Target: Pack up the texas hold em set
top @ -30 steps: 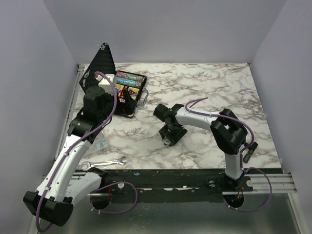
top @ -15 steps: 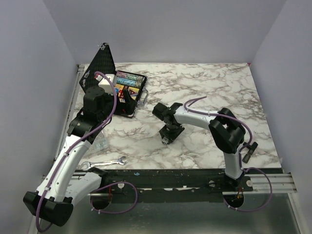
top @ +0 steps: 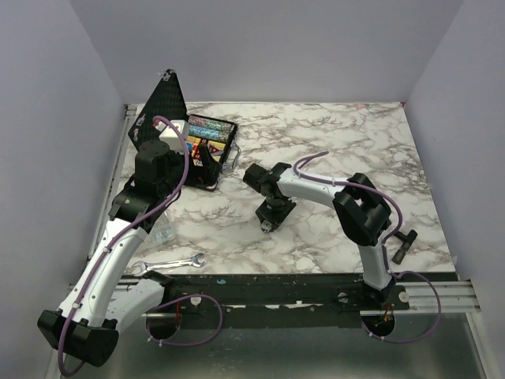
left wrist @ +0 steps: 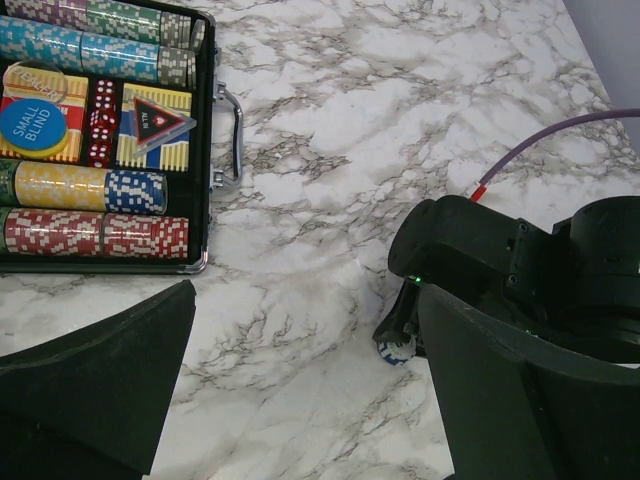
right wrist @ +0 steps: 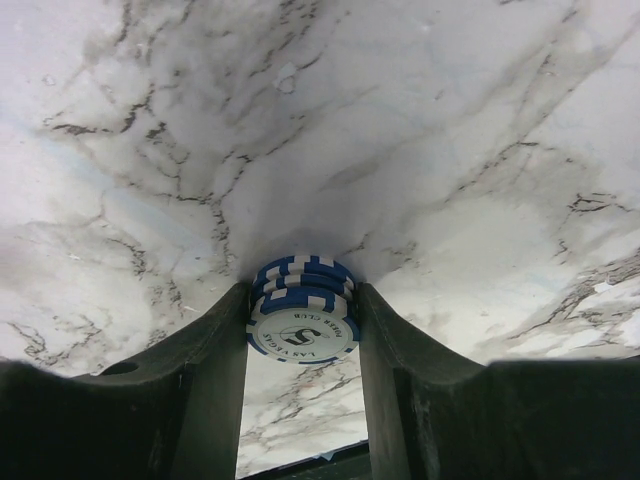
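Observation:
The black hinged case (top: 223, 155) lies open at the back left, lid (top: 162, 106) upright. In the left wrist view its tray (left wrist: 203, 150) holds rows of multicoloured chips (left wrist: 90, 185), a yellow-blue card box (left wrist: 128, 148), a dark red triangle (left wrist: 160, 120) and a round blue chip (left wrist: 32, 122). My left gripper (left wrist: 308, 300) hangs open over bare table just in front of the case. My right gripper (right wrist: 303, 300) is shut on a short stack of blue-and-white chips (right wrist: 303, 310) at mid-table (top: 268, 223), down at the marble. That stack (left wrist: 395, 350) shows under the right arm.
A silver wrench (top: 168, 264) lies near the front left edge, and a small clear piece (top: 163, 234) sits beside the left arm. The case's metal handle (left wrist: 232, 135) faces the table's middle. Walls close in the left, back and right sides.
The right gripper's fingers have closed onto the blue chip stack, and the right arm has shifted slightly left. The left arm has not moved.

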`<action>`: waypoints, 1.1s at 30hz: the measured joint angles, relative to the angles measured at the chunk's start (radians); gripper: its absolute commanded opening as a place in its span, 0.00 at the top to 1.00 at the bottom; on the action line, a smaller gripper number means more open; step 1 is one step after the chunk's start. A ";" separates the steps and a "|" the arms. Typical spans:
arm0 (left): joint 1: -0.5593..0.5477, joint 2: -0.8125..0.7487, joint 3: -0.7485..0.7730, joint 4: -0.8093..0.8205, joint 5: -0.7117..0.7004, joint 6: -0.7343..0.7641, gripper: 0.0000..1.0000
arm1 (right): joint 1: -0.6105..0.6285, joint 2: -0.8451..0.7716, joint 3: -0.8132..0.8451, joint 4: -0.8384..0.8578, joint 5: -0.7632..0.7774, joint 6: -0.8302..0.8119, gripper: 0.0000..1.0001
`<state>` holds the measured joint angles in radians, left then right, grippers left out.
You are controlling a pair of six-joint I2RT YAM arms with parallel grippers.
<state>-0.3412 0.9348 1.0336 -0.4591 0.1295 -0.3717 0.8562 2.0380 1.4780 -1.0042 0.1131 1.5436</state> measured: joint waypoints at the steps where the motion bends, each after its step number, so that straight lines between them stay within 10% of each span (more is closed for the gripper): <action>1: 0.000 0.000 0.000 0.000 0.000 0.000 0.09 | 0.000 0.008 0.013 -0.008 0.003 -0.002 0.99; 33: 0.000 0.008 -0.056 0.058 0.142 -0.091 0.12 | 0.000 -0.084 0.077 0.011 0.043 -0.221 0.99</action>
<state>-0.3408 0.9432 0.9771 -0.4015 0.2714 -0.4625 0.8562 1.9545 1.5551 -0.9932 0.1558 1.3224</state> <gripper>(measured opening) 0.921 0.439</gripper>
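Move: The right hand's fingertips already straddle the small blue chip stack just above the table. From there the open poker case's middle is about 23 cm ahead and 17 cm left, roughly level, and its metal handle 21 cm ahead and 9 cm left. For the left hand, held high and open, the chips lie some 13 cm to the right, 6 cm back and 27 cm below. Right hand lifts pinched blue chips about 5 cm, edging forward-left; the open left hand eases right towards them. ##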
